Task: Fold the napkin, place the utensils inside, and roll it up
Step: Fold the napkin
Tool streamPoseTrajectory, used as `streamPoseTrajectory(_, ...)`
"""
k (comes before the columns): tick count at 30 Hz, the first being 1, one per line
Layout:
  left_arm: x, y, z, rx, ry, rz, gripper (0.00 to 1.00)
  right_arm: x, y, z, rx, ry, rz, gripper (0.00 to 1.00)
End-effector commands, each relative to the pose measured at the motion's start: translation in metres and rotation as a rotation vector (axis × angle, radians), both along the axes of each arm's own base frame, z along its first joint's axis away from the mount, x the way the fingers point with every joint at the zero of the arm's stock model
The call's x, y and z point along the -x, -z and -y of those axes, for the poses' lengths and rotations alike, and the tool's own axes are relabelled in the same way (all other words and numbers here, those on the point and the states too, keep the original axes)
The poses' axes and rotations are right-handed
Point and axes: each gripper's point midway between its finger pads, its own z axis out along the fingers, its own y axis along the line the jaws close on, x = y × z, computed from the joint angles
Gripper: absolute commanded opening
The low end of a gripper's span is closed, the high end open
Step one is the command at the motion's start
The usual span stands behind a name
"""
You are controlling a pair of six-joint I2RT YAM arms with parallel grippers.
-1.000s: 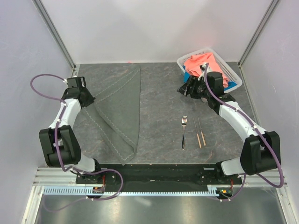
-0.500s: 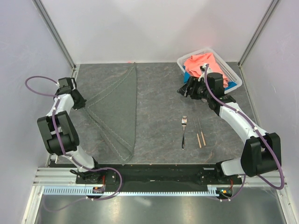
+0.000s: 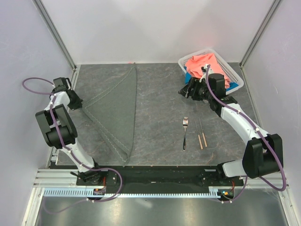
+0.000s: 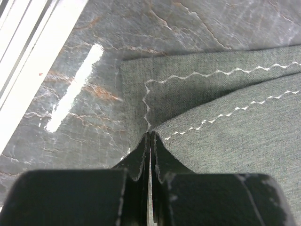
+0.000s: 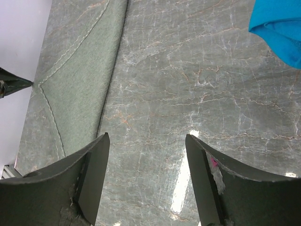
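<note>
The dark grey napkin (image 3: 113, 108) lies folded into a triangle on the left half of the table, its stitched hem showing in the left wrist view (image 4: 225, 122). My left gripper (image 3: 78, 102) is shut on the napkin's left corner, jaws pressed together (image 4: 150, 136) close to the tabletop. The silver fork (image 3: 185, 133) and the wooden chopsticks (image 3: 201, 133) lie side by side right of centre, untouched. My right gripper (image 3: 183, 91) hovers open over bare table (image 5: 146, 136) near the basket, with nothing between its fingers. The napkin's long fold edge (image 5: 75, 80) shows at the left of its view.
A white basket (image 3: 235, 75) at the back right holds a salmon-pink cloth (image 3: 204, 63) and a blue cloth (image 5: 280, 28). The left wall and metal frame rail (image 4: 33, 56) run close beside the left gripper. White walls enclose the table on three sides.
My left gripper has moved left toward the table's edge, pulling the napkin's corner with it; the fold edge shifted left. The right arm stayed in place, its jaws just as open as before.
</note>
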Motion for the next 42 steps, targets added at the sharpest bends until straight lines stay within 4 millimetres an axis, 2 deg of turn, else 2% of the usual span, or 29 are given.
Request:
streamPoseTrajectory(1, -0.011, -0.012, -0.022, -0.022, 0.01, 0.043, 0.02, 0.002, -0.002, -0.002, 0.001, -0.026, 0.017, 0.74)
streamPoseTrajectory(10, -0.019, -0.003, -0.03, -0.01, 0.013, 0.033, 0.02, 0.001, 0.005, -0.004, -0.002, -0.036, -0.003, 0.74)
streamPoseTrajectory(21, -0.019, 0.008, -0.045, -0.001, -0.012, 0.015, 0.02, 0.001, 0.008, -0.005, -0.004, -0.041, -0.013, 0.75)
streamPoseTrajectory(42, -0.035, 0.02, -0.054, 0.015, 0.009, 0.017, 0.02, -0.001, 0.02, -0.01, -0.014, -0.064, -0.043, 0.75)
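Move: The left hand already pinches the napkin's top-layer corner; the bottom layer's matching corner lies about 4 cm to its left, 2 cm ahead and 3 cm below. At about the same level, the metal rail is some 9 cm left, level with the hand, and the napkin's far tip about 24 cm ahead and 30 cm right. From the idle right hand, the bottom corner lies about 58 cm left, roughly level, some 18 cm below. Still pinching the top corner, the left hand draws it about 4 cm left, easing forward and down towards the bottom corner. ##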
